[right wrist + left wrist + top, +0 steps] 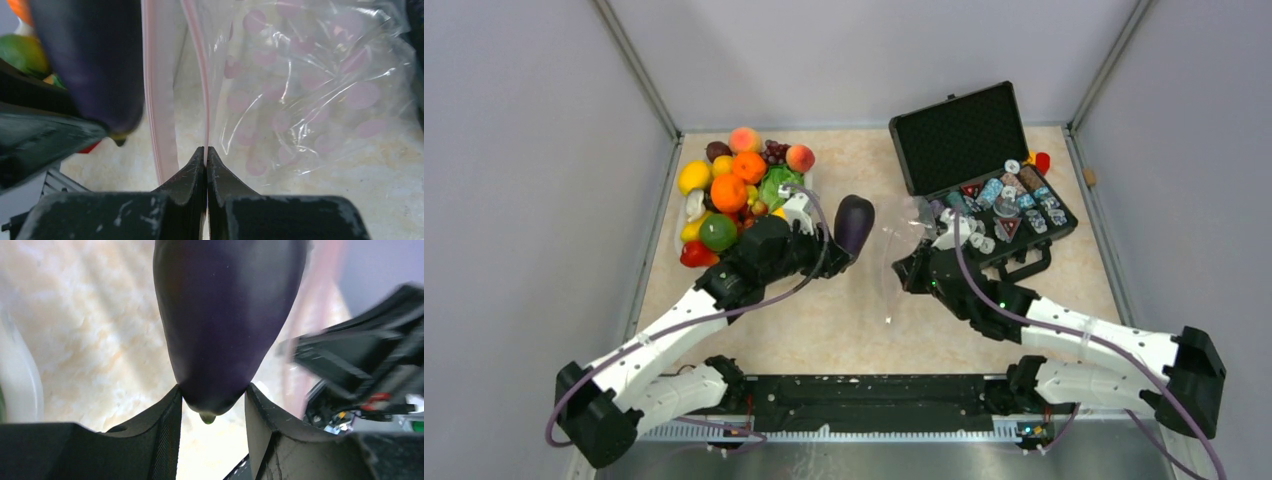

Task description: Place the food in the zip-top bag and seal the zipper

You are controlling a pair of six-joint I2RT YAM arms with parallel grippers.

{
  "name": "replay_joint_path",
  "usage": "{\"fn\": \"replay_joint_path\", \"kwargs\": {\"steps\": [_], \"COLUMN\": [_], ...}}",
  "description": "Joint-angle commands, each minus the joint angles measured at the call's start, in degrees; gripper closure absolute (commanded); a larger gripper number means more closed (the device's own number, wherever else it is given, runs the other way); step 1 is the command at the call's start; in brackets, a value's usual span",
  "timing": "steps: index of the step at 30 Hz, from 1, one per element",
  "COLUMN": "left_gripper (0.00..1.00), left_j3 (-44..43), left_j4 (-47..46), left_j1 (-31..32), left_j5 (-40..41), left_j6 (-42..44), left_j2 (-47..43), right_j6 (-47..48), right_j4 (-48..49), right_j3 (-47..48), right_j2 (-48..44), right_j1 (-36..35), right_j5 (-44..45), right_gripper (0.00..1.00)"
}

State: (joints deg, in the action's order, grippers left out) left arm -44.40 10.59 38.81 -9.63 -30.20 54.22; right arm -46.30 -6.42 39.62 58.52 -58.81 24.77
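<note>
My left gripper (212, 390) is shut on the stem end of a dark purple eggplant (227, 315), held above the table with its fat end pointing away. In the top view the eggplant (854, 222) hangs just left of the clear zip-top bag (896, 245). My right gripper (206, 149) is shut on one pink lip of the zipper (201, 75). The other lip (152, 100) stands apart from it, so the mouth of the bag (310, 90) gapes. The eggplant (95, 65) is just outside that mouth. More food, including lettuce (774, 185) and a peach (800, 157), is piled at the back left.
The produce pile sits in a white basin (675, 238) against the left wall. An open black case (954, 140) of chips and dice lies at the back right, close behind my right gripper (916, 266). Bare beige tabletop (844, 330) stretches in front of both arms.
</note>
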Motion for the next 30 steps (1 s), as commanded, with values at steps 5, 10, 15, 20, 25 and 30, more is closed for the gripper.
{"fn": "replay_joint_path", "kwargs": {"steps": [5,10,15,20,25,30], "left_gripper": [1.00,1.00,1.00,1.00,1.00,0.73], "left_j3": [-2.4,-9.3,-17.5,-20.7,-20.2,-18.2], "left_j4": [6.6,10.8,19.0,25.6,28.9,28.0], "left_j1": [2.6,2.6,1.7,-3.8,-12.9,-14.1], "left_j5": [5.1,16.1,32.8,35.1,31.7,33.4], "left_j6": [-1.0,6.7,12.9,16.1,15.4,16.5], "left_j2": [2.1,-0.9,-0.2,1.4,0.9,-1.6], "right_j6": [-1.0,0.2,1.0,2.6,4.0,4.6], "right_j4": [-3.1,-3.2,-2.0,-0.8,-0.7,-0.6], "right_j3": [-1.3,-0.6,0.4,1.7,3.1,3.6], "right_j2": [-11.0,-10.2,-7.0,-4.2,-2.3,-2.0], "right_j1": [0.2,0.3,0.3,0.2,0.2,0.3], "right_j5": [11.5,10.1,6.6,3.4,1.8,1.4], "right_gripper": [1.00,1.00,1.00,1.00,1.00,1.00]}}
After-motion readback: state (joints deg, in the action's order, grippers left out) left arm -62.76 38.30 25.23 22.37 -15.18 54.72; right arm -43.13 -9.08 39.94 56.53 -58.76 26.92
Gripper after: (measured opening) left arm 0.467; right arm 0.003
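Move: The left hand holds the eggplant. The white tub of food it heads back to lies about 20 cm to its left and 11 cm ahead, its middle some 16 cm lower; in it the green pepper is about 26 cm left and 7 ahead, the lettuce 13 left and 16 ahead. The zip bag's mouth hangs roughly 10 cm to its right. From the right hand the tub is about 31 cm left, 11 ahead. Still pinching the eggplant by its stem end, the left hand first sinks about 5 cm, then rises past its starting height and swings left and somewhat forward, away from the bag and over the tub, some 18 cm to the left in all, turning counter-clockwise about 35 degrees as its left side rises. The right hand keeps its pinch on the bag's mouth, moving about 4 cm right and up, then down and most of the way back. ##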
